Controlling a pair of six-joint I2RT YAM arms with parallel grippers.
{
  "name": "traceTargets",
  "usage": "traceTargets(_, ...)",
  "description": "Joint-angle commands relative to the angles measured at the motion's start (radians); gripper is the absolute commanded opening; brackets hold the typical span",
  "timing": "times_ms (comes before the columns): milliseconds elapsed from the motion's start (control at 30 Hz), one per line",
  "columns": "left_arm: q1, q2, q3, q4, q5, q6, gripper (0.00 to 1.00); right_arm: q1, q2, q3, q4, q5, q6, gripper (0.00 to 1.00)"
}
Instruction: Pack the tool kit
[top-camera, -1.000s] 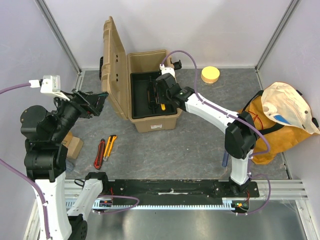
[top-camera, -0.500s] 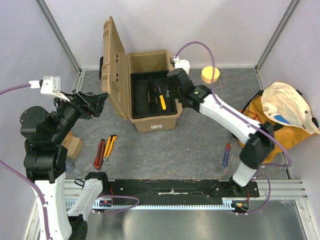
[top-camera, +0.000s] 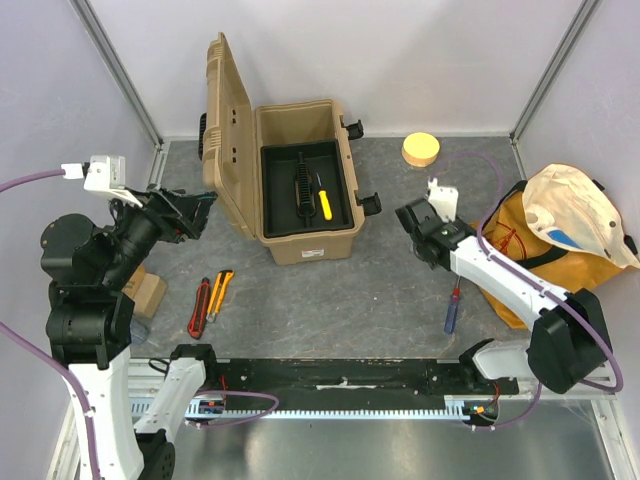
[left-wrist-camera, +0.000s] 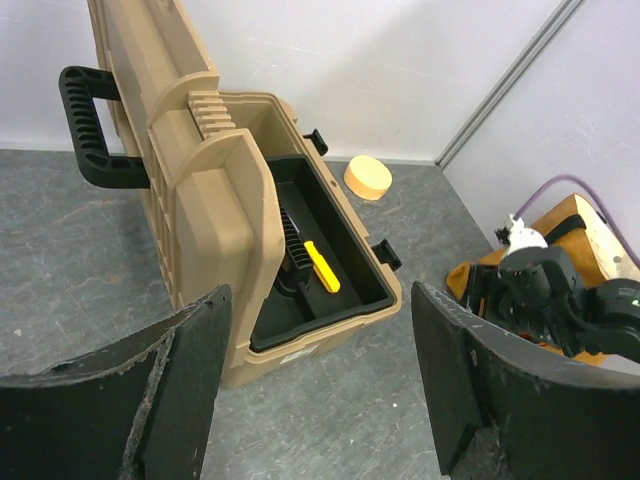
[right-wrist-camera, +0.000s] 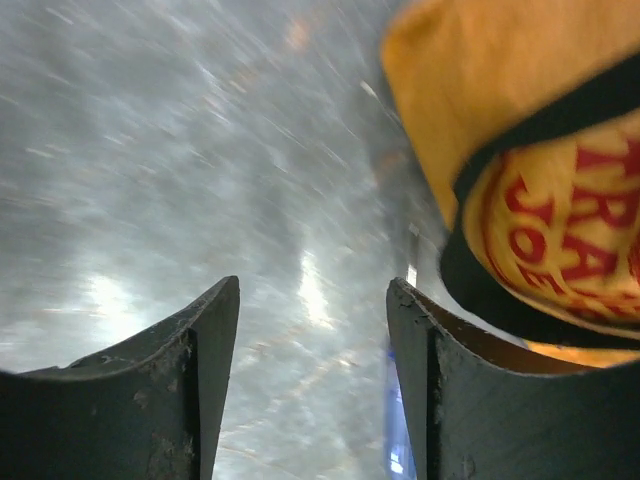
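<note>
The tan toolbox (top-camera: 305, 238) stands open at the back of the table, its lid (top-camera: 224, 130) upright on the left. A yellow-handled tool (top-camera: 324, 204) lies in its black inner tray (top-camera: 338, 182); the left wrist view shows the same tool (left-wrist-camera: 322, 266). A red tool (top-camera: 198, 308) and a yellow one (top-camera: 220, 293) lie on the table front left. A blue-handled screwdriver (top-camera: 452, 310) lies front right. My right gripper (top-camera: 412, 223) hangs open and empty right of the box, near the blurred blue handle (right-wrist-camera: 396, 420). My left gripper (top-camera: 196, 210) is open, held left of the box.
An orange fabric bag (top-camera: 530, 255) with a cream cap (top-camera: 575, 215) on it fills the right side. A yellow round disc (top-camera: 421, 149) sits at the back. A small cardboard box (top-camera: 146, 293) stands by the left arm. Walls close in the table on three sides.
My right gripper left the yellow-handled tool in the tray, pulled out of the toolbox and swung right and nearer, toward the bag, its jaws opening. The left arm barely moved.
</note>
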Motion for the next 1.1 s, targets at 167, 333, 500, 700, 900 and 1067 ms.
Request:
traceTargets(167,-0.001,0.001,-0.023,-0.002,-0.008,0.059,0.79,-0.174,-0.097,-0.256,0.015,-0.124,0.103,0.68)
traceTargets(333,-0.003,0.004,-0.031,0.0,-0.016,0.06,0.79,-0.249,-0.119,-0.347,0.066,-0.222,0.115,0.68)
traceTargets(500,-0.001,0.005,-0.031,0.0,-0.022,0.06,0.79,-0.297,-0.134,-0.408,0.107,-0.342,0.144,0.66)
traceTargets(700,-0.003,0.008,-0.031,-0.002,-0.03,0.063,0.79,-0.309,-0.136,-0.447,0.135,-0.408,0.16,0.62)
traceTargets(900,-0.001,0.008,-0.032,0.0,-0.033,0.062,0.79,-0.308,-0.122,-0.439,0.149,-0.423,0.132,0.36)
traceTargets(1067,-0.003,0.009,-0.032,-0.003,-0.038,0.065,0.79,-0.308,-0.133,-0.407,0.14,-0.37,0.103,0.19)
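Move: The screwdriver lies on the table some 7 cm back and 8 cm to the right of the right gripper, about 13 cm below it. The orange bag's middle is about 30 cm to the gripper's right and 3 cm ahead, roughly 9 cm lower. The open case sits some 29 cm to its left and 17 cm ahead, about 5 cm lower. From the left gripper the screwdriver is about 52 cm right, 3 cm ahead and 44 cm down. Lower the right gripper about 12 cm onto the screwdriver, drawing back some 8 cm and swinging about 7 cm right with the fingers open; as you go, tip the fingers more steeply down and turn the wrist slightly clockwise. Near the table, ease back about 2 cm left while closing the fingers, so that they pinch the red collar between handle and shaft. ##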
